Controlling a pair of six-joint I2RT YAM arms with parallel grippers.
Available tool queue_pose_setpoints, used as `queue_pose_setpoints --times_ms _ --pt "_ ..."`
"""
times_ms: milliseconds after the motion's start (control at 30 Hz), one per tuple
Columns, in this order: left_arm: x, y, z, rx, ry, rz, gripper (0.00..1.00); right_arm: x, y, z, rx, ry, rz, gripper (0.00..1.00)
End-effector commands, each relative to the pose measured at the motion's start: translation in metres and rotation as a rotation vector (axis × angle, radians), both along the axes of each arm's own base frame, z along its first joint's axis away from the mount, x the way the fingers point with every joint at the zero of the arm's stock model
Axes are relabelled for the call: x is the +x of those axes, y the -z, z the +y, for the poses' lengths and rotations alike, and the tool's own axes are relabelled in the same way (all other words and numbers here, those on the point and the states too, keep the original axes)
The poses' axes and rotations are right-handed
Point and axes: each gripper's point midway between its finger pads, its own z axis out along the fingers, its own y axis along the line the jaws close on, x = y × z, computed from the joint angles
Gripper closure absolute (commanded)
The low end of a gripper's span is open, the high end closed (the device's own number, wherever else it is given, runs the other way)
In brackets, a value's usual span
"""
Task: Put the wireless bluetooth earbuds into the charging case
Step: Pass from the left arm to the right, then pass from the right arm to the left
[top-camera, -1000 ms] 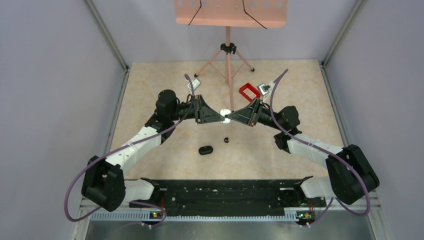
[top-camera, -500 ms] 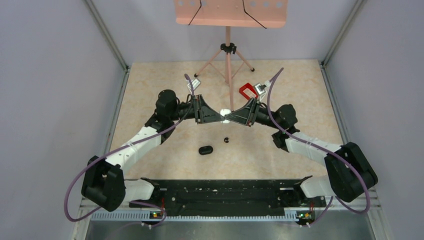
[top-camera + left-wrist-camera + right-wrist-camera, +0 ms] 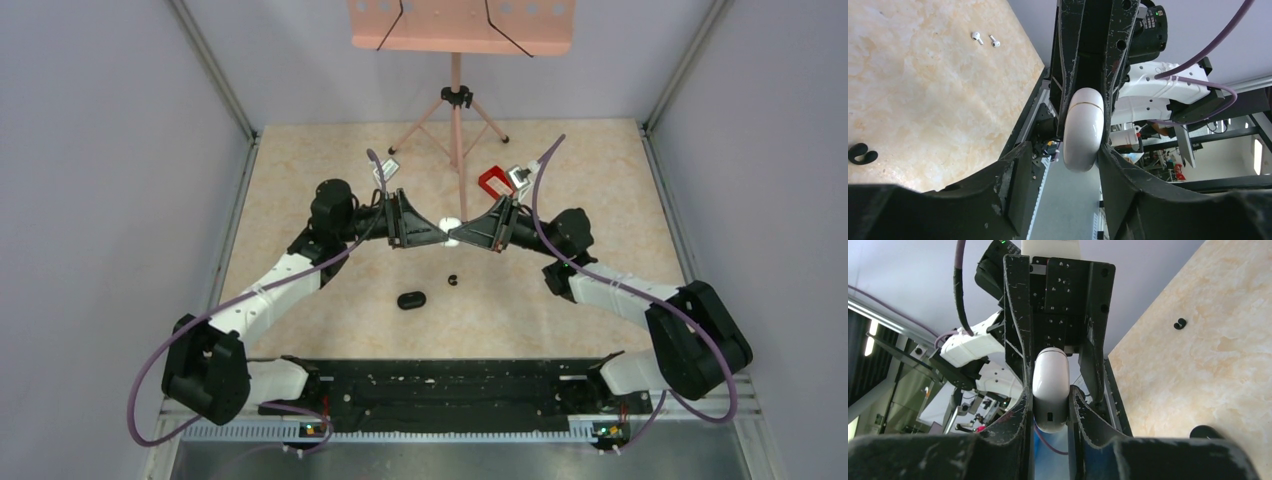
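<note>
The black oval charging case [image 3: 411, 300] lies on the table, near of centre; its edge shows in the right wrist view [image 3: 1205, 431]. A tiny black earbud [image 3: 453, 279] lies loose to its right, and shows in the right wrist view [image 3: 1179, 323] and the left wrist view [image 3: 860, 154]. Both grippers meet above the table's middle at a small white rounded object [image 3: 451, 231]. My right gripper [image 3: 1050, 407] is shut on it. My left gripper [image 3: 1063, 165] stands open around its other end, with a gap at one finger.
A red rectangular frame [image 3: 493, 181] lies behind the right gripper. A pink music stand's tripod [image 3: 456, 110] stands at the back centre. Two small white stemmed earbuds [image 3: 985, 39] lie on the table in the left wrist view. The arms' black base rail [image 3: 440, 385] runs along the near edge.
The right arm has shifted slightly left and back, its wrist now over part of the red frame. The left arm, black case and bud have not moved.
</note>
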Motion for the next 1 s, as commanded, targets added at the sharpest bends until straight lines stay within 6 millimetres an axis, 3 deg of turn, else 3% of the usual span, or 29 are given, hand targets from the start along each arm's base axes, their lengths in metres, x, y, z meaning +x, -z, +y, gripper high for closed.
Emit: queue_pose_setpoints --times_ms 0,133,300,433,633,767,900,967 --pt "-0.003 -0.024 0.001 -0.028 -0.010 -0.097 0.46 -0.012 -0.012 0.001 0.025 -0.026 -0.061 1.00" --pt "-0.001 -0.028 0.001 -0.045 -0.023 -0.097 0.54 -0.015 -0.012 0.001 0.025 -0.040 -0.058 1.00" --pt "-0.003 -0.037 0.002 -0.091 -0.018 -0.107 0.46 -0.015 -0.009 0.000 0.021 -0.040 -0.047 1.00" --pt "-0.005 -0.039 0.004 -0.107 -0.019 -0.111 0.46 -0.014 -0.007 0.000 0.021 -0.036 -0.033 1.00" --pt "-0.007 -0.036 0.005 -0.105 -0.018 -0.100 0.66 -0.014 -0.009 0.000 0.031 -0.034 -0.028 1.00" --pt "-0.010 -0.035 0.004 -0.104 -0.006 -0.098 0.62 -0.014 -0.008 0.000 0.034 -0.036 -0.025 1.00" --pt "-0.009 -0.038 0.005 -0.108 -0.011 -0.103 1.00 -0.014 -0.007 0.000 0.046 -0.046 -0.022 1.00" --pt "-0.010 -0.040 0.005 -0.111 -0.008 -0.107 1.00 -0.016 -0.006 -0.001 0.055 -0.059 -0.021 1.00"
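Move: The white charging case is already in my right hand's fingers, its middle about 2 cm to that hand's left and level with it. From my open left hand it lies some 2 cm to the right, 1 cm ahead and 1 cm higher. On the table about 27 cm below my left hand are the black hook, some 5 cm ahead and 1 cm right, and the black case, about 9 cm left and level fore and aft. I lift my left hand about 1.5 cm with its fingers open, bringing them level with the charging case, then close them from a bit over half open until they pinch the case firmly by its left end. My right hand keeps its steady grip throughout, easing back just under 1 cm. ##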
